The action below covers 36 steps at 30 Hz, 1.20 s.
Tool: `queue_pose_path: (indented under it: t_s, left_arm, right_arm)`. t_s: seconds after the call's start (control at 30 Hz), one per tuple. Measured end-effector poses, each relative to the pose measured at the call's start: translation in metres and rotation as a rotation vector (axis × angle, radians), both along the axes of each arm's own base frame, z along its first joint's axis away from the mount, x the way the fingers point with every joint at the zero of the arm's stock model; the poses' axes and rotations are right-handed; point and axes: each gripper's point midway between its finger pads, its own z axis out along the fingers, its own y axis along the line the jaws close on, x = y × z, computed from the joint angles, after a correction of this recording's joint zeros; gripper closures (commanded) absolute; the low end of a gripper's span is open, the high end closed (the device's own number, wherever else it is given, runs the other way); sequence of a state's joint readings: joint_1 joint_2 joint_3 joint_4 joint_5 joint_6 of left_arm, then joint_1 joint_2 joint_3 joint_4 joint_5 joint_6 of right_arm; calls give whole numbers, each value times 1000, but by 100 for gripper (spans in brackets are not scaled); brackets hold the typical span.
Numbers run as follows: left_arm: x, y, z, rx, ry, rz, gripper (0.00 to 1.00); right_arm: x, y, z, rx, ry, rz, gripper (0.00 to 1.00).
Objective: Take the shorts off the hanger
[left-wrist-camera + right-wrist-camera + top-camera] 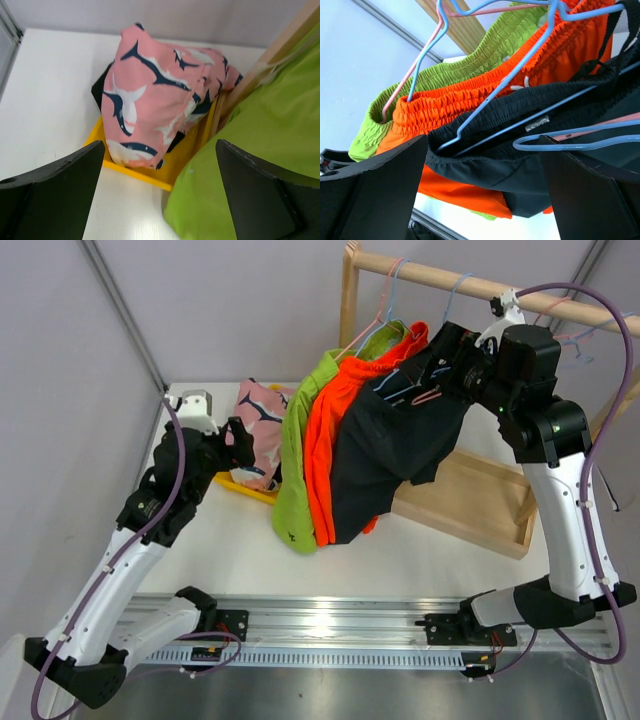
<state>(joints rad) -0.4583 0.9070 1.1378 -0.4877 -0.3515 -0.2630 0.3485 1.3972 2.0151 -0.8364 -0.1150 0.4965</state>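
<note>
Lime green shorts point(297, 440), orange shorts point(325, 455) and black shorts point(395, 445) hang side by side on wire hangers point(520, 65) from a wooden rod point(450, 280). Pink shorts point(150, 100) with a dark shark pattern lie heaped in a yellow bin point(135, 172). My left gripper point(160, 150) is open just in front of that bin, with nothing between its fingers and the green shorts point(270, 150) hanging a little to its right. Up at the hangers, my right gripper point(484, 145) is open, its fingers straddling the black shorts' waistband point(520, 125) without closing on it.
The rack stands on a wooden base tray point(480, 500) at the back right, with an upright post point(349, 300) on its left. A grey wall with a metal strip point(125, 315) closes the left side. The arms' rail point(330, 625) runs along the near edge.
</note>
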Motion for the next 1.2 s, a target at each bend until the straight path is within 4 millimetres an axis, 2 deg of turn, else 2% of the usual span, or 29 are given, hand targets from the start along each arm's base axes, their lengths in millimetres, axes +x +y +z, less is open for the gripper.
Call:
queue_pose_path:
  t_s: [0.17, 0.27, 0.37, 0.43, 0.53, 0.6, 0.73, 0.8, 0.83, 0.9, 1.0, 1.1, 1.13, 1.2]
  left_arm:
    - [-6, -6, -23, 3, 53, -42, 1]
    - [-9, -10, -29, 0, 65, -64, 1]
    - [-12, -13, -31, -12, 69, -84, 1]
    - [-14, -15, -31, -20, 68, -97, 1]
    - [-17, -18, -32, -33, 69, -116, 1]
    - [-19, -20, -33, -42, 73, -128, 1]
    - [-24, -25, -33, -58, 73, -152, 1]
    - [-27, -25, -33, -63, 76, -156, 1]
    - [-30, -25, -34, -64, 79, -160, 1]
    - [-34, -24, -33, -69, 75, -165, 1]
    - [-40, -22, -29, -77, 62, -173, 1]
    - [-44, -21, -28, -80, 52, -176, 1]
    - [-46, -20, -28, -80, 51, -179, 1]
    - [-49, -20, -31, -81, 49, -185, 1]
  right_arm:
    - [-2, -8, -6, -26, 27, -50, 1]
    - [-9, -25, -19, -62, 61, -124, 1]
    - [-38, -52, -39, -109, 112, -204, 1]
    - [-65, -69, -40, -122, 117, -239, 1]
    - [-107, -84, -24, -95, 65, -238, 1]
    - [-130, -86, -11, -68, 32, -204, 1]
    - [-175, -79, 46, 31, -105, -86, 1]
    - [-188, -73, 62, 66, -150, -30, 1]
    - [-191, -70, 65, 76, -155, -11, 1]
    - [-191, -63, 66, 88, -155, 25, 1]
    - [-168, -49, 57, 78, -112, 54, 1]
    - [-121, -32, 45, 59, -60, 51, 2]
    - [-99, -25, 37, 49, -37, 43, 2]
    - [-68, -16, 24, 34, -9, 30, 3]
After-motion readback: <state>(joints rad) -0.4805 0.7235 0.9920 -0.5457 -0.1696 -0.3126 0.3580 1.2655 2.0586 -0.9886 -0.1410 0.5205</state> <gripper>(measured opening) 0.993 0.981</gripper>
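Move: The black shorts' hanger, in the waistband, lies about 8 cm ahead of my open right fingers, 4 cm left and 6 cm below. The orange shorts are some 12 cm left and 8 cm ahead, 10 cm lower, the green ones about 16 cm left, likewise 8 cm ahead and 10 cm lower. The empty hangers centre roughly 14 cm right and 3 cm ahead at hand height, their ends crossing my fingers. From my left hand the black shorts' hanger is about 12 cm ahead, 29 cm right, 8 cm up. I draw my open right hand back nearly 20 cm from the black shorts, swinging some 8 cm right and dipping before rising, to get clear of the empty hangers' ends. Then I bring it forward and left again, still open, about 12 cm back towards the black shorts' hanger, lowering a little. My left hand, open and empty, eases back about 5 cm and down 3 cm beside the green shorts. ##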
